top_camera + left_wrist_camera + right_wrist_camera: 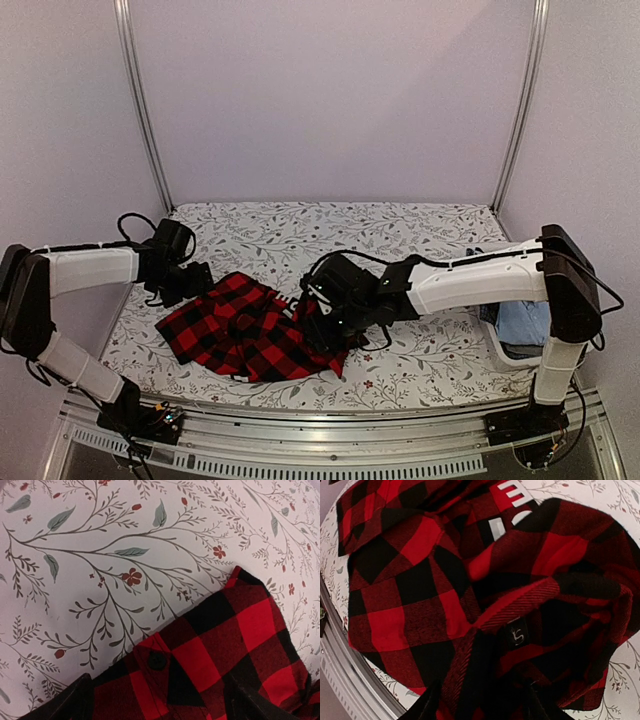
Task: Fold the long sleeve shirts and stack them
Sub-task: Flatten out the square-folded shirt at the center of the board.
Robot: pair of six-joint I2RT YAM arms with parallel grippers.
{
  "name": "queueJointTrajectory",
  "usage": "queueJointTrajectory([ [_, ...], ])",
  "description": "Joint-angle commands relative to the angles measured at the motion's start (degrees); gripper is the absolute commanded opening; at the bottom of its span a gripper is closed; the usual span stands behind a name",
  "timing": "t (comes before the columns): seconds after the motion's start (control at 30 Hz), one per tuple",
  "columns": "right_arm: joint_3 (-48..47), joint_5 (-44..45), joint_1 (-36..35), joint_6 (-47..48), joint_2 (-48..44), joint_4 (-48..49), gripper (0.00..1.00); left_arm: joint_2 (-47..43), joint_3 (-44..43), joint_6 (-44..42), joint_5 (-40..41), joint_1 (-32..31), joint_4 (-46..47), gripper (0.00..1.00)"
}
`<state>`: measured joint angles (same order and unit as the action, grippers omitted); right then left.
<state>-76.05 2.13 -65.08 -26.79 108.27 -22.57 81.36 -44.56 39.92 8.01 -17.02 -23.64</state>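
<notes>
A red-and-black checked long sleeve shirt (pixel 245 330) lies crumpled on the flowered table cover, left of centre. My left gripper (pixel 190 285) hovers at its upper left edge. In the left wrist view this gripper (pixel 165 707) stands wide open over a buttoned cuff (pixel 157 660) that lies flat, touching neither finger. My right gripper (pixel 335 312) is down on the shirt's right side. In its wrist view the right gripper (pixel 485 707) has its fingers apart, with a fold of the collar beside a small black label (pixel 518 635) bunched between them. White letters (pixel 515 495) show on the cloth beyond.
A white bin (pixel 500 350) holding blue cloth (pixel 525 322) sits at the table's right edge under the right arm. A metal rail (pixel 330 455) runs along the near edge, close to the shirt's hem. Upright frame posts (pixel 140 100) stand at the back corners.
</notes>
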Motion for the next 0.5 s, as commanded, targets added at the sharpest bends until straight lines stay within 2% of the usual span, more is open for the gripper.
queueJointTrajectory([
  [0.0, -1.5, 2.2, 0.2, -1.0, 1.8, -3.5, 0.39, 4.5, 1.4, -2.4, -4.0, 1.8, 4.1, 0.87],
  [0.07, -1.3, 4.0, 0.4, -1.2, 1.8, -4.4, 0.22, 6.4, 1.6, -2.8, -5.3, 1.7, 4.6, 0.80],
  [0.13, -0.6, 5.2, 2.2, -1.6, 1.5, -5.5, 0.11, 7.2, 2.1, -3.1, -7.3, 1.6, 5.2, 0.68],
  [0.17, -0.2, 5.8, 3.5, -1.9, 1.4, -5.8, 0.07, 7.3, 2.4, -3.1, -8.2, 1.6, 5.2, 0.58],
  [0.3, -0.7, 9.7, 10.7, -1.4, 0.1, -5.9, 0.02, 5.0, 4.0, -1.8, -11.9, -1.2, 4.3, 0.19],
  [0.37, -3.7, 11.5, 15.0, -0.1, 1.1, -5.8, 0.01, 3.0, 4.9, -0.1, -13.1, -3.8, 3.3, 0.08],
  [0.47, -11.7, 12.2, 20.8, 3.1, 5.0, -5.2, 0.00, -0.8, 6.3, 3.8, -14.9, -9.4, 2.3, 0.00],
])
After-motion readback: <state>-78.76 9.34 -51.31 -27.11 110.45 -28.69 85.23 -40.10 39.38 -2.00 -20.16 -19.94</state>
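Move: About 5 cm below the left hand, 1 cm back, lies the shirt's buttoned edge; the shirt's far corner lies some 7 cm to its right, 3 cm farther out. The shirt's collar edge is almost between the right fingers, about 2 cm down and 1 cm to the right. The white lettering sits roughly 6 cm ahead and 7 cm left of the right hand, some 5 cm below. Downward first, both hands sink into the shirt, the left almost 5 cm, the right about 2, and shut their fingers: the left pinches the buttoned edge, the right the bunched collar edge. The right then speeds forward and to its right, pulling the collar end outward and turning clockwise, while the left eases right and back with its pinch. ##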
